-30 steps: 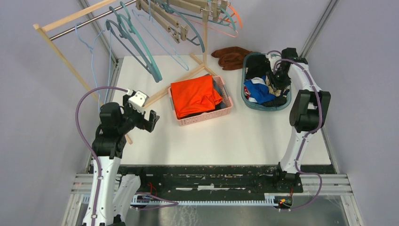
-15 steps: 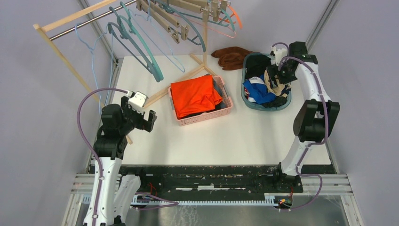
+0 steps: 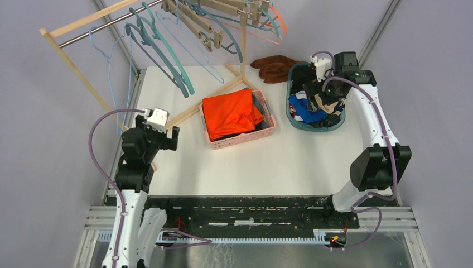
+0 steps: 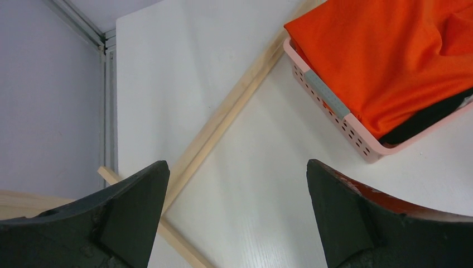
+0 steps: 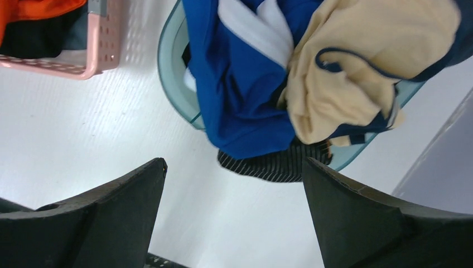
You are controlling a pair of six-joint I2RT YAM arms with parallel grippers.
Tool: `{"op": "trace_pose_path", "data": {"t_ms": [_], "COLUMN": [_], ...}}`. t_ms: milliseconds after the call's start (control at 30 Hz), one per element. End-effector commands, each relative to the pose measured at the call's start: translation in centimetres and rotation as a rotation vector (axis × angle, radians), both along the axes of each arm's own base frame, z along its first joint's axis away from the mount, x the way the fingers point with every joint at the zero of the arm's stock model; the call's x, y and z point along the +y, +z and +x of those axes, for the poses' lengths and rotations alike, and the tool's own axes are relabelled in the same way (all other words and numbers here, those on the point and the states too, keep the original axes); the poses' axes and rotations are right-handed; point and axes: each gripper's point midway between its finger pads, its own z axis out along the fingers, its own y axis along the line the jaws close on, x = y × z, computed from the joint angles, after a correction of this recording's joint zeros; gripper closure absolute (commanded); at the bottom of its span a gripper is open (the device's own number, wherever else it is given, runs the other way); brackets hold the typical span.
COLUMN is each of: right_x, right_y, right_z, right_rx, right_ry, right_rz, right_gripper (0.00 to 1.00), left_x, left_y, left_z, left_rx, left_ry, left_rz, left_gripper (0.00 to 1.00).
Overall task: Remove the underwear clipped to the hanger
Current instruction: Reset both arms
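The underwear lies heaped in the teal basket (image 3: 294, 117): a royal blue and white brief (image 5: 245, 95), a beige brief with navy trim (image 5: 362, 72) and a dark striped piece (image 5: 279, 164) hanging over the rim. My right gripper (image 3: 324, 96) hovers over this heap, open and holding nothing (image 5: 234, 164). Wooden clip hangers (image 3: 192, 19) hang on the rail at the back with no fabric showing on them. My left gripper (image 3: 164, 140) stands open and empty (image 4: 237, 164) above the table, near the rack's wooden foot (image 4: 223, 128).
A pink basket (image 3: 268, 131) holding the large orange garment (image 3: 228, 114) sits mid-table. A brown cloth (image 3: 274, 67) lies behind the teal basket. Teal and blue wire hangers (image 3: 162, 53) dangle from the rack at back left. Grey walls close both sides.
My right gripper lifted out of the teal basket, opened and let the beige brief drop onto the heap; its elbow swung outward. The left arm turned slightly left.
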Motion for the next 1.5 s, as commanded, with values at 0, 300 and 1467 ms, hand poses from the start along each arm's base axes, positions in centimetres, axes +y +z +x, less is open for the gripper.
{"op": "trace_pose_path", "data": {"t_ms": [0,300,1467], "right_x": [0.8,-1.1,-3.4], "right_y": [2.0,1.6,5.2], "right_z": [-2.1,-5.9,-14.9], "right_rx": [-0.050,-0.173,-0.611], "right_ry": [-0.076,-0.222,-0.317], "right_rz": [0.071,0.043,0.024], "right_gripper": [0.00,0.00,0.00], "left_x": [0.7,-0.1,0.7], "left_y": [3.0,3.0,5.3], "left_z": [1.2,1.8,-1.9], "left_rx": [-0.150,-0.196,-0.370], "left_ry": [0.063,0.035,0.080], "left_rz": [-0.042,-0.095,-0.139], "left_gripper": [0.01,0.01,0.01]}}
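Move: The beige underwear just let go lies in the blue-green basket about 7 cm ahead of the right hand, 6 cm to its right and 14 cm below. The blue underwear lies about 10 cm to the left of the beige one and 5 cm nearer. The pink basket is some 35 cm left of the right hand, 3 cm back and 17 cm lower. From the left hand, the beige underwear is roughly 25 cm ahead, 73 cm to the right and 17 cm below. Draw the empty, still-open right gripper back about 15 cm, away from the clothes and clear of the blue-green basket, raising it a little towards the end while the wrist tips up from its downward slant by some 30 degrees and turns slightly clockwise. Meanwhile lift the open left gripper about 4 cm and tip its fingers up, easing it slightly forward first, then back. Touch nothing with either. ##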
